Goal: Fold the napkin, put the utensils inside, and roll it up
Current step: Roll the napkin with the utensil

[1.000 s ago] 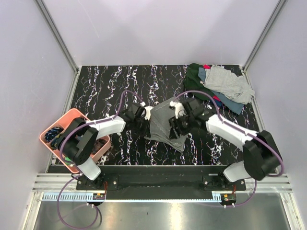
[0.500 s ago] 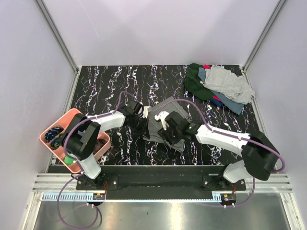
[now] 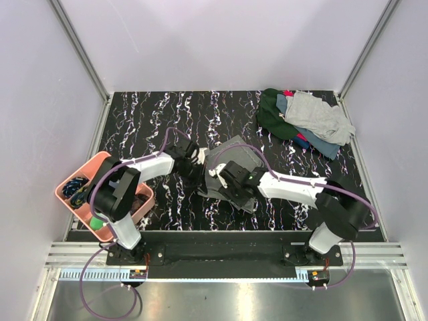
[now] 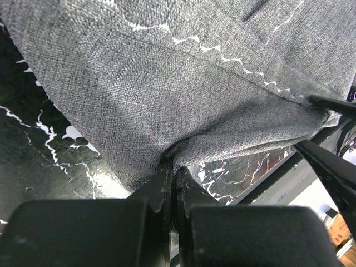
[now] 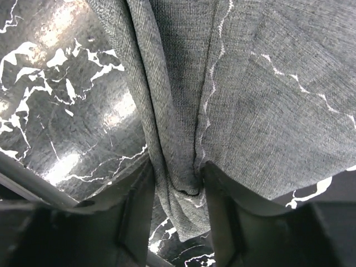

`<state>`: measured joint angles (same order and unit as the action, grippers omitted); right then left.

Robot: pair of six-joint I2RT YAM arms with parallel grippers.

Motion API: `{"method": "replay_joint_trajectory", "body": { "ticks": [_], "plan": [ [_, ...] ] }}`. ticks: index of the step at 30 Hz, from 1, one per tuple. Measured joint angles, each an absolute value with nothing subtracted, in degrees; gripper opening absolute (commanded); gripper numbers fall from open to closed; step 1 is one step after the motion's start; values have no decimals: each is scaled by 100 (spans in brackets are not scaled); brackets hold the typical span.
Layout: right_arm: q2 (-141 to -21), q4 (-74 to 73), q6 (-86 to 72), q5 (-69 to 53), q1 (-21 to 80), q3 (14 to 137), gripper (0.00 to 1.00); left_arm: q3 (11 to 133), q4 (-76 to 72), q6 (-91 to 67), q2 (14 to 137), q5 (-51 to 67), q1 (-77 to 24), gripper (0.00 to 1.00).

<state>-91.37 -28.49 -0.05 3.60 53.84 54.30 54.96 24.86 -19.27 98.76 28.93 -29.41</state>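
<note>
The grey napkin [image 3: 237, 152] lies rumpled on the black marbled table, mid-table. My left gripper [image 3: 198, 167] is at its left edge. In the left wrist view the gripper [image 4: 172, 172] is shut on a pinch of napkin [image 4: 167, 83], which lifts off the table. My right gripper [image 3: 217, 177] sits close beside it at the napkin's near edge, right of its middle. In the right wrist view its jaws [image 5: 178, 194] press on both sides of a thick bunched fold of napkin [image 5: 250, 111]. The utensils are out of view.
A heap of green, light-grey and blue cloths [image 3: 304, 120] lies at the back right corner. A pink tray [image 3: 78, 172] with small items stands off the table's left edge. Enclosure walls close in the table on three sides.
My right gripper has moved down beside the left gripper, and its jaws have narrowed onto a fold. The left gripper keeps its pinch, shifted slightly left.
</note>
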Motion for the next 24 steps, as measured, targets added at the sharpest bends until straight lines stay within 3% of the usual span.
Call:
{"method": "replay_joint_trajectory", "body": {
  "ticks": [5, 14, 24],
  "plan": [
    [-9555, -3190, 12, 366, 5391, 5839, 35, 5603, 2703, -1852, 9878, 2882, -2882, 0],
    [-10082, -3514, 239, 322, 5400, 6215, 15, 5800, 3015, -1680, 9981, 2919, -2805, 0],
    [-10132, -3695, 644, -1455, 5089, 6333, 9, 6034, 3509, -1339, 10204, 2967, -2742, 0]
  ]
}}
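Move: The napkin's folded near edge lies between the right hand's open fingertips, only about 1 cm below the hand point. The napkin's flat far part is some 14 cm ahead of that hand, and the held left corner some 12 cm to its left and 3 cm ahead. For the left hand, already pinching that corner, the folded near edge is about 12 cm to the right and 3 cm back. Right fingers sink 2 cm, pinch the near edge, pull it some 3 cm back-left; left hand keeps hold. ##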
